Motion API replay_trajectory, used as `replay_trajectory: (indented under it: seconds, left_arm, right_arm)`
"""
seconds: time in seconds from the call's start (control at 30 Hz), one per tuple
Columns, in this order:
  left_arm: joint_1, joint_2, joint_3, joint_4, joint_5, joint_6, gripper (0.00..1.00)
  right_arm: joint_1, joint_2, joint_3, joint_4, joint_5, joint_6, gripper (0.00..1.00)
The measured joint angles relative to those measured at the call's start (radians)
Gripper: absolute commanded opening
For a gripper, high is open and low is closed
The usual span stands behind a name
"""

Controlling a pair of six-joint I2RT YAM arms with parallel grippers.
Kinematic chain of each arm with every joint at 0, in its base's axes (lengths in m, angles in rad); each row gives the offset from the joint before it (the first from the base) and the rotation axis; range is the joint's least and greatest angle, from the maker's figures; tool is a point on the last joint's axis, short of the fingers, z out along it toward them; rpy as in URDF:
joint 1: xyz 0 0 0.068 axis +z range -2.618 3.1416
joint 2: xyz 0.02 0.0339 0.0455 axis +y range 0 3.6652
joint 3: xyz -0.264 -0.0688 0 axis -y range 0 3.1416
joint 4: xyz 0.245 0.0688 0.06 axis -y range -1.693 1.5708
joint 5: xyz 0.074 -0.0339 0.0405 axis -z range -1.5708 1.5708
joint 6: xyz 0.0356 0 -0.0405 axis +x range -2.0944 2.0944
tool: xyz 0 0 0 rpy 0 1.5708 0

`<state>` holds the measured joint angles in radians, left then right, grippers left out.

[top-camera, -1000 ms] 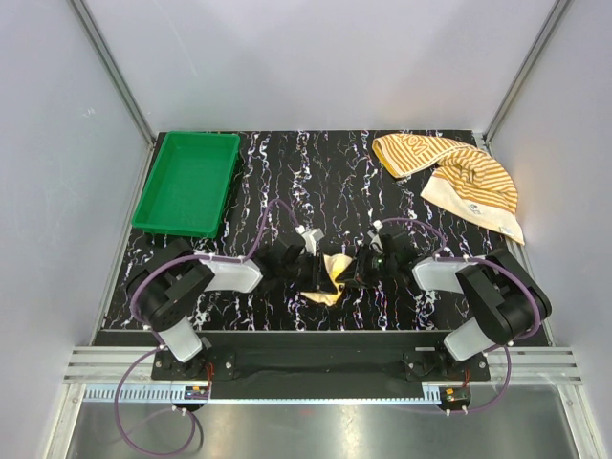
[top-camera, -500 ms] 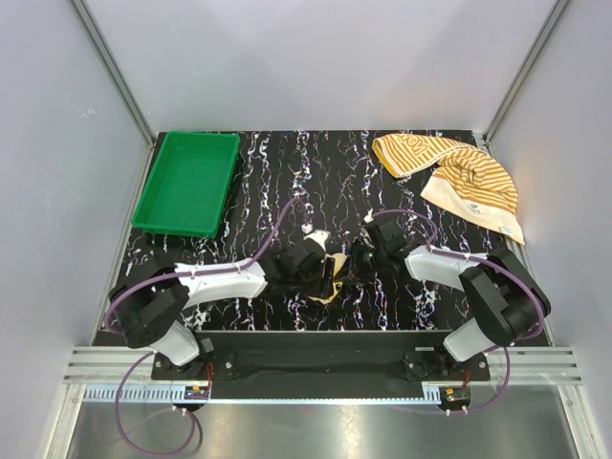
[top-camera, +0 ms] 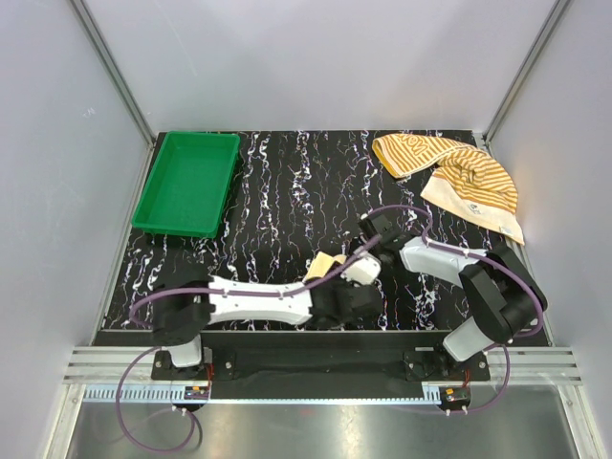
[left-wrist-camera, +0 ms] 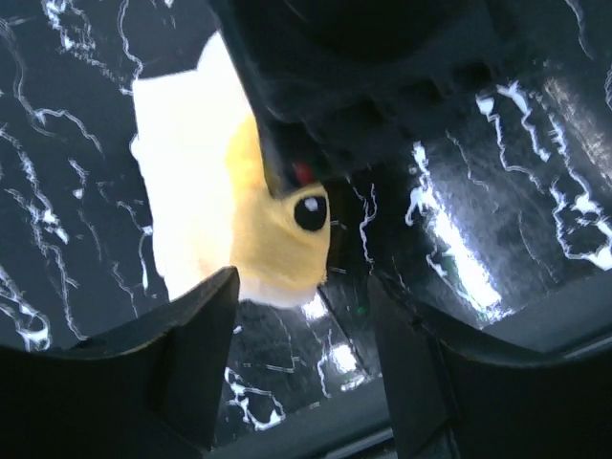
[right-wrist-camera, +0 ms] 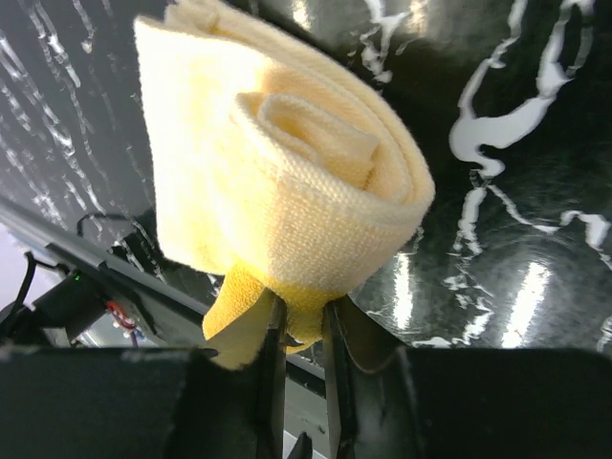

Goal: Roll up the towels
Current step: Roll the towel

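The plain pale yellow towel [right-wrist-camera: 287,163] is wound into a short roll, seen small near the table's front middle [top-camera: 323,264]. My right gripper [right-wrist-camera: 301,316] is shut on the roll's lower edge, and a loose yellow corner hangs left of its fingers. My left gripper [left-wrist-camera: 301,306] is open and empty, its fingers just short of the same towel [left-wrist-camera: 220,191], apart from it. The right gripper's black body [left-wrist-camera: 382,76] sits over the roll in the left wrist view. The striped orange-and-cream towel [top-camera: 449,177] lies crumpled at the back right, label showing.
A green tray [top-camera: 182,229] stands at the back left of the black marbled table [top-camera: 287,182]. My left arm lies stretched low along the table's near edge, beside the right gripper. Grey walls enclose the table on three sides.
The left gripper has opened and let go of the yellow towel, and its arm has swung toward the near edge, reaching right. The right gripper keeps the rolled towel.
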<state>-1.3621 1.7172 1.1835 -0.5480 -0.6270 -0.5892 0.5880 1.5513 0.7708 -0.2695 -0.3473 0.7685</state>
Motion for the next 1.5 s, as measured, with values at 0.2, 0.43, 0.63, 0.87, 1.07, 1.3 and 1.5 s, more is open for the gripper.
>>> replay_trajectory:
  seconds: [0.2,0.43,0.63,0.87,1.07,1.3,1.5]
  left_arm:
    - [-0.09,0.158,0.09,-0.077,-0.126,0.037,0.62]
    - [-0.093,0.248,0.105,-0.109,-0.183,0.043,0.62]
    - [-0.095,0.263,0.103,-0.1,-0.214,0.045,0.62]
    - [-0.095,0.286,0.089,-0.065,-0.258,0.074,0.64]
    - [-0.075,0.287,0.063,-0.024,-0.276,0.097,0.35]
    - [-0.044,0.277,0.03,0.032,-0.265,0.135,0.12]
    - [-0.04,0.269,0.02,0.053,-0.249,0.171,0.11]
  right_arm:
    - [0.006,0.004,0.016,-0.036,0.014,-0.005,0.0]
    - [0.01,0.004,0.022,-0.052,0.016,-0.006,0.0]
    - [0.01,0.004,0.022,-0.053,0.014,-0.006,0.0]
    - [0.011,0.004,0.023,-0.062,0.004,-0.021,0.0]
    - [0.011,0.004,0.056,-0.122,-0.005,-0.056,0.0]
    - [0.011,0.004,0.073,-0.145,-0.007,-0.087,0.0]
    - [0.011,0.004,0.074,-0.148,-0.003,-0.095,0.19]
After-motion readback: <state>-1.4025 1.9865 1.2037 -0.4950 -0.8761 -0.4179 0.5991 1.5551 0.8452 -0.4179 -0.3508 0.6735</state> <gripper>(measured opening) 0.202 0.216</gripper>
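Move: The part-rolled yellow towel has its middle about 3 cm ahead of my open left hand, 4 cm to its left and 6 cm below it, its black patch on the near side. My right gripper stands roughly 5 cm ahead of my left hand, level sideways and 5 cm lower. It already pinches the towel, whose middle lies about 4 cm to that right hand's left, 1 cm back and 2 cm down. I drop my open left hand about 6 cm onto the towel's near side, first easing back a little, then working some 3 cm forward to bring the black patch between the fingers, and shut them on it. As it sinks, that wrist rolls some 20 degrees, left side rising. My right hand keeps its pinch, drawing back and lifting about 1 cm late on. ##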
